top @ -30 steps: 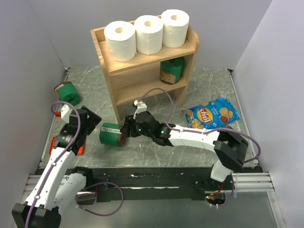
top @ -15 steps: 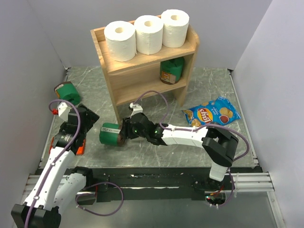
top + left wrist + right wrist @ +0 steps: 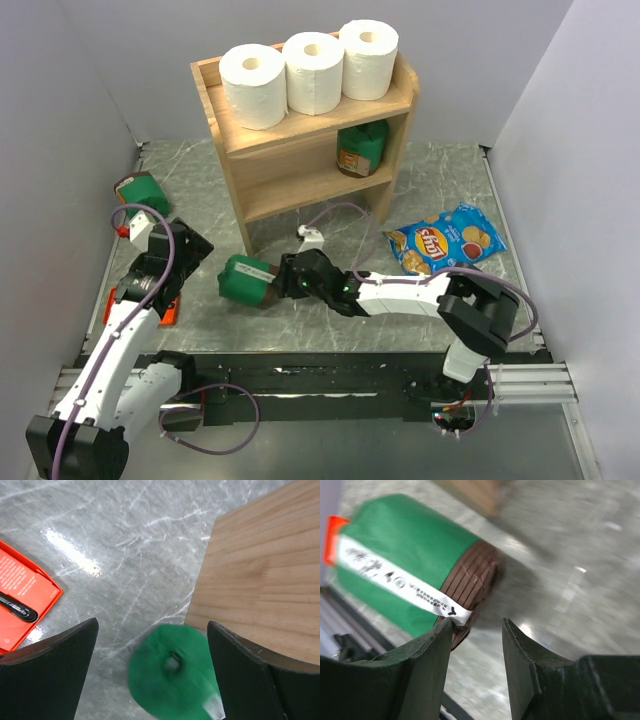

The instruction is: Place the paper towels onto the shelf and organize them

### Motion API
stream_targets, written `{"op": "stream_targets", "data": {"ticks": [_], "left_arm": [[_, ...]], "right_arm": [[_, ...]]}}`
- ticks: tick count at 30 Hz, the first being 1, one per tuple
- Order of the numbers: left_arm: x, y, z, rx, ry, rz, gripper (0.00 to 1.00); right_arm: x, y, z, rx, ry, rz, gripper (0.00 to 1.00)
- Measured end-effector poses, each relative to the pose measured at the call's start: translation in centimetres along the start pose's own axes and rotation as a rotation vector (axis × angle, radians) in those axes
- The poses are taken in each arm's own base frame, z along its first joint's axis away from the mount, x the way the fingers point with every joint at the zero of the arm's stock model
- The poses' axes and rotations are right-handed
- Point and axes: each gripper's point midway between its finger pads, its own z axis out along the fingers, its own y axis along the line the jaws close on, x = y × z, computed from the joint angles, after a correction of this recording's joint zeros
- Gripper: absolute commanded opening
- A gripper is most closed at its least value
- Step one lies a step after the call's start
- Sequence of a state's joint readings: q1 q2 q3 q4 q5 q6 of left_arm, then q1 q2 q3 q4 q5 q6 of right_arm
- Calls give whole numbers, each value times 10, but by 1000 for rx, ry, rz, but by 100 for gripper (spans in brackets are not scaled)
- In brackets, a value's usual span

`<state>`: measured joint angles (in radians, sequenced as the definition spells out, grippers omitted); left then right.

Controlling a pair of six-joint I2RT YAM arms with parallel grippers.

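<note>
Three white paper towels (image 3: 253, 83), (image 3: 314, 70), (image 3: 368, 57) stand in a row on the top tier of the wooden shelf (image 3: 318, 178). My right gripper (image 3: 287, 281) is low over the table in front of the shelf. It is part shut in the right wrist view (image 3: 476, 625), with one fingertip against the brown end of a lying green package (image 3: 405, 560). My left gripper (image 3: 186, 250) is open wide and empty (image 3: 152, 627). It looks down at that package's other end (image 3: 172, 675), beside the shelf's side panel (image 3: 265, 580).
The green package lies on the table (image 3: 246, 280) between both grippers. Another green package (image 3: 360, 148) sits on the lower tier and a third (image 3: 141, 192) lies at the far left. A chips bag (image 3: 446, 238) lies at the right. An orange box (image 3: 20, 600) lies by the left arm.
The right gripper drew the green package along to the right. The package has shifted a little to the right and turned. The left gripper has barely moved.
</note>
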<state>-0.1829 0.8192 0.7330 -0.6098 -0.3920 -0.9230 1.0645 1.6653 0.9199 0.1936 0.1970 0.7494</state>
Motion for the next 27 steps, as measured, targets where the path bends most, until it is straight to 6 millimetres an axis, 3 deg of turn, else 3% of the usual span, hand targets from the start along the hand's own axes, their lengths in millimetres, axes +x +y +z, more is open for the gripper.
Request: {"op": "stream_targets", "data": {"ticks": [2, 6, 9, 13, 18, 22, 27], "left_arm": [[4, 0, 2, 0, 17, 11, 96], [7, -1, 2, 10, 37, 39, 96], [5, -3, 1, 17, 33, 62, 96], [-1, -8, -2, 42, 21, 113, 96], [-14, -17, -7, 71, -7, 182, 96], [-21, -17, -11, 84, -35, 215, 96], [-29, -19, -23, 124, -77, 211, 96]], "right_arm": [[3, -17, -6, 45, -7, 9, 51], [28, -75, -27, 215, 40, -25, 52], [30, -95, -46, 288, 51, -52, 54], [4, -87, -68, 272, -5, -91, 57], [-36, -55, -84, 206, -75, -124, 66], [-58, -33, -86, 170, -99, -128, 72], [-68, -20, -71, 169, -86, -97, 72]]}}
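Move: The tilted green-and-brown roll lies about 7 cm to the right hand's left, level with it fore and aft, its middle some 2 cm lower; its brown end is at the fingertips. The shelf's front left leg stands roughly 7 cm ahead and 6 cm left of that hand, and the red box some 28 cm left and 4 cm back. From the left hand the roll is about 12 cm right, 4 cm back and 11 cm below. The roll's brown end, already against the right fingers, is swung down and rightward: the right hand sweeps about 11 cm right, sinking about 5 cm and rolling some 15 degrees left side down. It then comes free, rises some 12 cm, drifting back left and slightly forward, and opens its fingers wider above the roll. The empty left hand dips slightly, then rises about 4 cm, rolling left side up. ##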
